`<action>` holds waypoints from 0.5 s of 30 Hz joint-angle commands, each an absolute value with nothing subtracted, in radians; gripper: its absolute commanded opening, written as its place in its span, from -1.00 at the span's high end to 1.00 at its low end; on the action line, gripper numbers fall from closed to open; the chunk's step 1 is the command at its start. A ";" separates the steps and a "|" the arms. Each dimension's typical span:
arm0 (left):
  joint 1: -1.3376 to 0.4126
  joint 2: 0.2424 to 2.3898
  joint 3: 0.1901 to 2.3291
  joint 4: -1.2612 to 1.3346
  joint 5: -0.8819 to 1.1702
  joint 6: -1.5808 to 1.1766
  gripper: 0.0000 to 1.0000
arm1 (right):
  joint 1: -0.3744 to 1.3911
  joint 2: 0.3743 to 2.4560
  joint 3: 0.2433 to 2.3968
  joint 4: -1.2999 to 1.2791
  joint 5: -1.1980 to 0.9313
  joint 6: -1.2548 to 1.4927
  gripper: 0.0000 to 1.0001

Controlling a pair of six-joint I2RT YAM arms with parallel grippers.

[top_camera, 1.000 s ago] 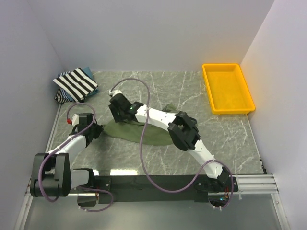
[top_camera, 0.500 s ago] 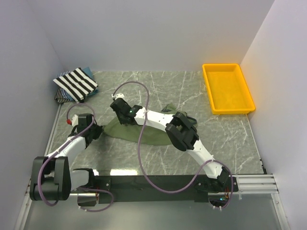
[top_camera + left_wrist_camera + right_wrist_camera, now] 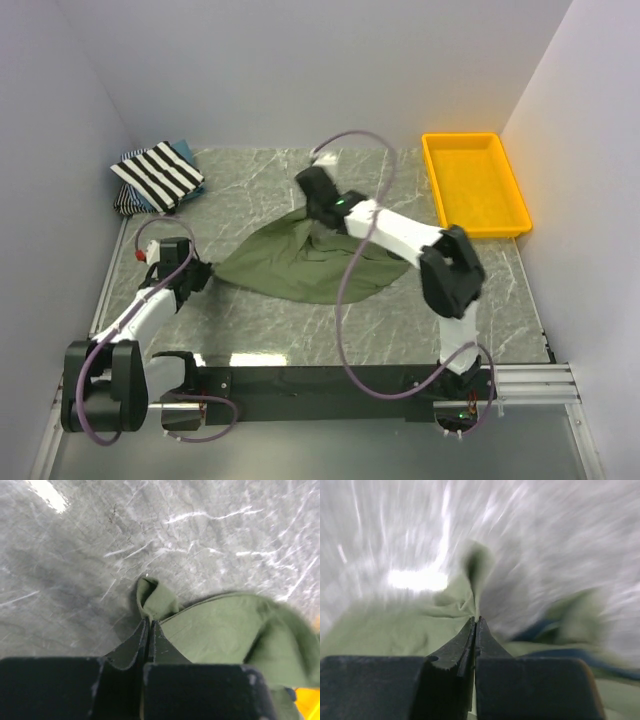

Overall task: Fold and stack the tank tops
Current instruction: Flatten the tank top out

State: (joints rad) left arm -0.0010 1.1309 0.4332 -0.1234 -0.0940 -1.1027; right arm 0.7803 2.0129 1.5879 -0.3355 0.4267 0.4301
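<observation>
An olive-green tank top [image 3: 290,262] lies stretched across the middle of the marble table. My left gripper [image 3: 203,273] is shut on its left corner, and a small tuft of green cloth [image 3: 152,597] pokes out past the tips of that gripper [image 3: 149,622]. My right gripper [image 3: 312,212] is shut on the cloth's far edge, lifted a little above the table. In the right wrist view the gripper [image 3: 475,620] pinches a raised fold [image 3: 479,570], with navy trim [image 3: 555,630] to the right. A black-and-white striped tank top [image 3: 160,174] rests on a bluish one [image 3: 184,151] at the far left corner.
A yellow plastic tray [image 3: 473,184] stands at the far right of the table. White walls close in the back and both sides. The right arm [image 3: 440,265] reaches over the table's right half, its purple cable looping above the cloth.
My right gripper shut on the green tank top near its left end, then pulled the cloth up and to the right, spreading it. The left gripper stayed put, still holding the left corner.
</observation>
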 commanded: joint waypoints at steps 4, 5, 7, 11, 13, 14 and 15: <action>0.021 1.026 0.610 -0.172 -0.104 -1.173 0.99 | 0.651 1.689 1.624 -0.275 0.554 0.399 1.00; 0.021 1.026 0.611 -0.179 -0.104 -1.181 0.99 | 0.650 1.672 1.640 -0.275 0.560 0.390 1.00; 0.021 1.020 0.714 -0.196 -0.127 -1.190 0.99 | 0.615 1.646 1.705 -0.279 0.572 0.370 1.00; 0.021 1.017 0.952 -0.242 -0.204 -1.175 0.99 | 0.565 1.586 1.827 -0.282 0.586 0.310 1.00; 0.021 1.019 1.032 -0.245 -0.230 -1.142 0.99 | 0.555 1.568 1.883 -0.261 0.595 0.267 1.00; 0.021 1.020 1.107 -0.247 -0.235 -1.131 0.99 | 0.554 1.551 1.900 -0.255 0.598 0.256 1.00; 0.021 1.028 1.142 -0.250 -0.236 -1.121 0.99 | 0.554 1.543 1.916 -0.238 0.597 0.241 1.00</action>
State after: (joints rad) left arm 0.0147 1.0508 1.0180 -0.2386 -0.1474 -1.1633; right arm 0.5720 1.6119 1.8397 -0.3065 0.5262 0.3206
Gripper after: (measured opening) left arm 0.022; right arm 0.010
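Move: Both grippers already pinch the green tank top, the right one about 9 cm above the table. The crumpled middle of the tank top lies some 25 cm to the left hand's right, 3 cm ahead and 2 cm below; from the right hand it is about 8 cm back, 1 cm left and 8 cm below. The striped stack is roughly 24 cm ahead and 13 cm left of the left hand. The yellow tray's middle lies about 39 cm right and 10 cm ahead of the right hand. Keeping their pinch on the green tank top's two upper corners, both hands sweep quickly up off the table: the right climbs some 32 cm while carrying its corner about 13 cm to the right, away from the left hand, drawing the cloth's top edge out between them. The left starts almost from rest and rises about 27 cm, going roughly 8 cm forward as well, and both wrists tip their fingers upward from pointing down at the table to about level. ##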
